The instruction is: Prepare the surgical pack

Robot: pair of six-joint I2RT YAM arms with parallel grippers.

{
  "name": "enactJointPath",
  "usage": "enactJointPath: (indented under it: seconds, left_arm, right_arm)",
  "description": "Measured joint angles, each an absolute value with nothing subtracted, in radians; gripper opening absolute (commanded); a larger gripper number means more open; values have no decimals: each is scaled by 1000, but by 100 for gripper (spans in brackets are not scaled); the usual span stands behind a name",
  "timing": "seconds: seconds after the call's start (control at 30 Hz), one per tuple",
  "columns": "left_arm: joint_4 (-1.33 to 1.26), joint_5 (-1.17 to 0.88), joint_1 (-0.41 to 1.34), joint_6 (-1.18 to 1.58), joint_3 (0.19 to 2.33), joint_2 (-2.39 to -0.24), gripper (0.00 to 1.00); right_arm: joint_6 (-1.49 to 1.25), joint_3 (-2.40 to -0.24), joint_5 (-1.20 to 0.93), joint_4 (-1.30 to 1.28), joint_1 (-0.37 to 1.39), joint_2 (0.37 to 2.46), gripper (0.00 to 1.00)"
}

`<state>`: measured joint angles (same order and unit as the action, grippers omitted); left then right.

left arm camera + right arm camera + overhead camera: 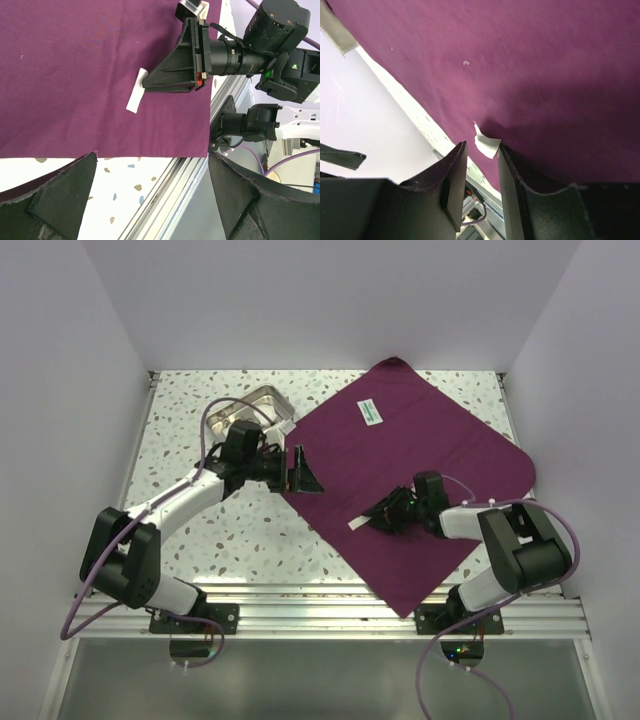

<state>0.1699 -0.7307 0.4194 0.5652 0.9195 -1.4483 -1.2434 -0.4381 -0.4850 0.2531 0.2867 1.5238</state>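
The plum-purple cloth (420, 460) lies spread flat like a diamond on the speckled table. A white packet with a green stripe (372, 411) rests on its far part. The steel tray (262, 405) stands on the table beyond the cloth's left corner. My left gripper (303, 472) hovers wide open at the cloth's left edge (75, 75), with nothing between its fingers (152, 160). My right gripper (375, 518) is low over the cloth (545, 75), jaws partly apart. A small white strip (486, 143) lies at its tips, one end curled up against one finger. The strip (136, 96) also shows in the left wrist view.
An aluminium rail (330, 595) runs along the table's near edge, with both arm bases bolted to it. White walls close in the back and both sides. Bare speckled table (230, 540) lies left of the cloth, in front of the tray.
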Motion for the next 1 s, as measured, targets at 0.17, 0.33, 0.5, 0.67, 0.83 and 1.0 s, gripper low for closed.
enactJointPath:
  seconds: [0.17, 0.33, 0.5, 0.67, 0.83, 1.0]
  left_arm:
    - [170, -737, 419, 565, 932, -1465, 96]
    - [169, -748, 419, 565, 941, -1482, 96]
    - [166, -753, 419, 566, 941, -1496, 95]
    - [153, -759, 419, 569, 941, -1508, 95]
    - [135, -768, 419, 584, 941, -1519, 95]
    - [121, -781, 419, 592, 947, -1540, 95]
  right_arm:
    - [-1243, -479, -489, 297, 285, 1585, 35]
    - [-1209, -534, -484, 307, 285, 1635, 33]
    - [-1143, -560, -450, 285, 284, 1637, 24]
    - [-1104, -575, -435, 257, 282, 1637, 10]
    - [-1066, -588, -439, 179, 281, 1613, 0]
    - [-1008, -610, -463, 52, 280, 1520, 0]
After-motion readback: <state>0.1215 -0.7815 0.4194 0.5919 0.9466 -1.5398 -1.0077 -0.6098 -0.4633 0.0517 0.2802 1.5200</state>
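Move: The white strip on the purple drape lies right at the right fingertips, its middle some 2 cm left of the hand point, about 1 cm back and 1 cm below. Beyond it, the printed packet is about 27 cm ahead of that hand and 2 cm to its right; the metal tray is about 26 cm ahead and 30 cm left. From the left hand the strip is roughly 12 cm right, 1 cm back and 13 cm below. The white strip is pinched by the right hand, which first slides about 4 cm forward low over the drape. Near the far end of that stroke its part-open fingers close on the strip, and it then draws back about 1.5 cm while rising 2 cm with the grip kept, tilting up and rolling slightly. ##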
